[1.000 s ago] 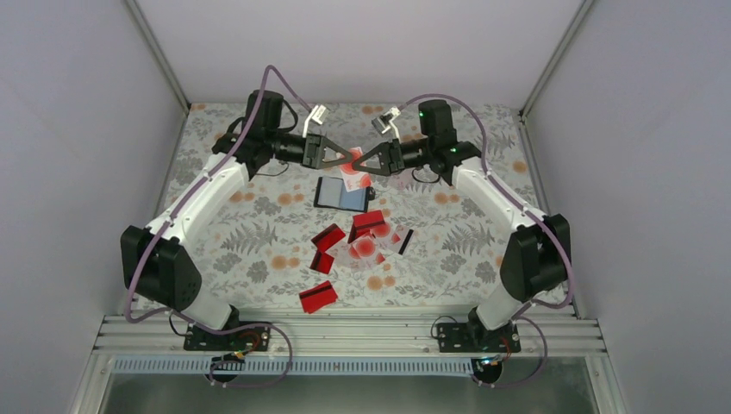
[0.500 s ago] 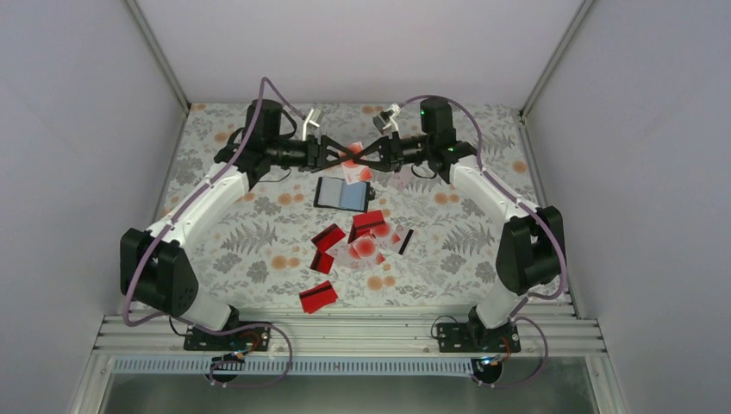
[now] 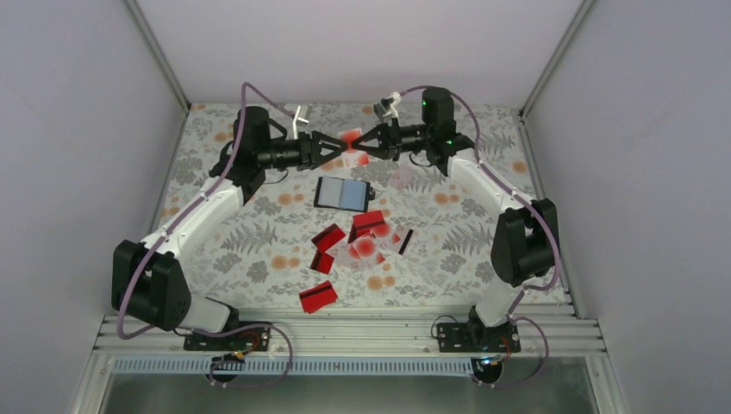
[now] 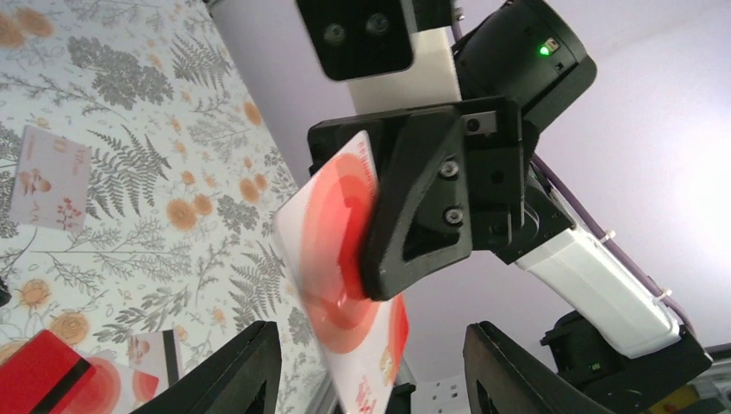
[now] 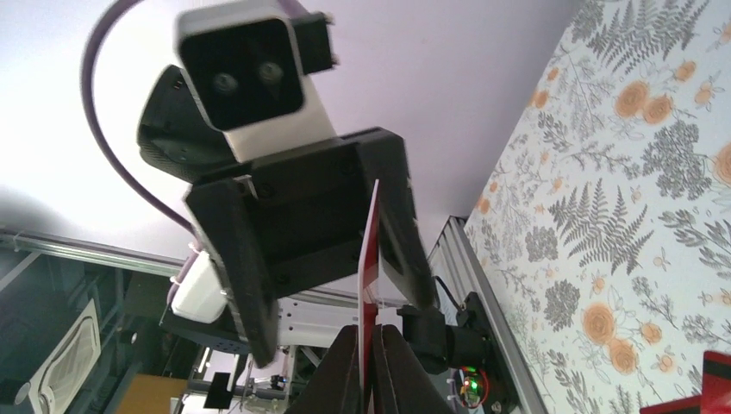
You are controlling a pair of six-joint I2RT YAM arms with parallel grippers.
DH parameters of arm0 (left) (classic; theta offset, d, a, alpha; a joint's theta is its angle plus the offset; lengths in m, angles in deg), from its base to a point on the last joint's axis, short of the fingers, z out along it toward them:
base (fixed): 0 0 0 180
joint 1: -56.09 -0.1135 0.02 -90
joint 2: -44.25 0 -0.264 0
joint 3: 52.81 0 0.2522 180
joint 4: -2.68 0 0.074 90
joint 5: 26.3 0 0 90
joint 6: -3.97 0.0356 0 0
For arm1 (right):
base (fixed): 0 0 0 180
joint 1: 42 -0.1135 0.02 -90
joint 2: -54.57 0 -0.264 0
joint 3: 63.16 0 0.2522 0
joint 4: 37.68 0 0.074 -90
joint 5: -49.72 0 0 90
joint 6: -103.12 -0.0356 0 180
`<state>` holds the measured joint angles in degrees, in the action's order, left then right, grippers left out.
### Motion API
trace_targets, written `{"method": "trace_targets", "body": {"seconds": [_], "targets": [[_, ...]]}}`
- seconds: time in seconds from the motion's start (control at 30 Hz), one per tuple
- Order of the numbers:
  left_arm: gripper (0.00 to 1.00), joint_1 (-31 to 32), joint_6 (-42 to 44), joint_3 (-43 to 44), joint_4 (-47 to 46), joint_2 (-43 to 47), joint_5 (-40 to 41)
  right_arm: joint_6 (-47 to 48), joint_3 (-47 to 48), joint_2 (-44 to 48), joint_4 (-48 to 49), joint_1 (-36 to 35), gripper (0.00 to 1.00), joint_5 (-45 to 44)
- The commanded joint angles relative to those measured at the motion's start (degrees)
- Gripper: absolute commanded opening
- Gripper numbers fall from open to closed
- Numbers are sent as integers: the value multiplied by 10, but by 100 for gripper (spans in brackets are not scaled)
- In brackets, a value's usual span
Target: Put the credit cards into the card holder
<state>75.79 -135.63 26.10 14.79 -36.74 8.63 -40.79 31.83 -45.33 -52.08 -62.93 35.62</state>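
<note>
A whitish credit card with a red dot [image 3: 351, 138] hangs in the air over the far part of the table. My right gripper [image 3: 363, 142] is shut on its edge [image 5: 371, 259]. My left gripper [image 3: 338, 145] faces it from the left, open, its fingers [image 4: 250, 371] standing either side of the same card [image 4: 340, 259]. The card holder [image 3: 342, 194] lies open on the table below, showing its grey-blue pockets. Several red and whitish credit cards [image 3: 364, 239] lie in a loose heap in front of it. One red card [image 3: 318, 297] lies alone near the front edge.
Another whitish card [image 3: 401, 178] lies right of the holder. The floral tablecloth [image 3: 241, 233] is fenced by white walls on three sides and a metal rail [image 3: 345, 332] at the front. Both arms reach across the back of the table.
My left gripper has opened and let go of the card. Both grippers have shifted a little toward the back wall, and the card stays in the right one.
</note>
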Motion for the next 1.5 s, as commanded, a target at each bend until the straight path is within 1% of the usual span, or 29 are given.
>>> {"method": "trace_targets", "body": {"seconds": [0.0,0.07,0.17,0.23,0.37,0.53,0.67,0.83,0.93,1.0,1.07,1.13,1.17,1.2,1.27,1.3,1.33,1.37,1.47], "targets": [[54,-2,-43,-9,-52,8,3,-26,38,-2,24,3,4,4],[53,-3,-53,-13,-67,7,-2,-29,45,-4,25,3,4,4],[48,-2,-83,-25,-116,3,-12,-34,56,-7,25,3,4,5],[43,-2,-96,-27,-132,1,-11,-36,64,-9,21,3,4,3],[38,-2,-128,-35,-188,-2,-10,-39,70,-13,19,3,4,5],[33,-2,-148,-41,-218,-6,-9,-39,75,-13,19,2,4,13],[29,-2,-148,-39,-219,-11,-11,-38,82,-16,18,2,4,19],[19,-1,-143,-34,-213,-18,-13,-36,88,-18,14,1,4,21],[12,1,-143,-32,-207,-21,-11,-35,91,-21,12,0,4,22],[4,1,-139,-31,-200,-20,-7,-35,91,-21,12,-1,4,22],[3,1,-138,-32,-195,-19,-1,-32,92,-20,9,-1,4,25],[2,1,-137,-30,-192,-18,3,-10,100,-20,-13,-2,4,25],[2,1,-136,-28,-188,-19,4,12,108,-21,-39,-2,8,22],[2,1,-130,-24,-179,-19,4,37,118,-21,-68,-1,18,16],[2,-2,-95,-5,-129,-18,9,87,133,-20,-124,1,50,3],[2,-4,-68,6,-92,-19,13,106,141,-21,-149,3,62,-4],[2,-7,-41,27,-37,-22,17,126,147,-21,-174,6,71,-14],[2,-10,0,41,7,-25,21,149,154,-22,-205,8,75,-25],[2,-25,99,82,136,-39,43,209,164,-25,-283,18,78,-85]]}}
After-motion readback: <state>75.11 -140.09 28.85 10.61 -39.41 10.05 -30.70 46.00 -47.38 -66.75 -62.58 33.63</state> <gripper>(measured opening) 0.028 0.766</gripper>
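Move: The card to be taken over hangs in the right hand's shut fingers, its middle about 1 cm to that hand's left and level with it. From the left hand, whose fingers are half open around the card's edge, the middle is some 2 cm right, level. The open card holder lies roughly 8 cm ahead, 1 cm left and 31 cm below the left hand; the red card pile is about 1 cm back, 6 cm right and as far below. Upward first: the right hand lifts the pinched card about 3.5 cm while the left rises nearly 3 cm beside it, its fingers tipping up some 10 degrees and steadily closing until they pinch the card's left part. The left then sinks a little, and only once it is shut does the right open wide and let go, edging up; the left ends by going 1 cm forward as it tips back down. ##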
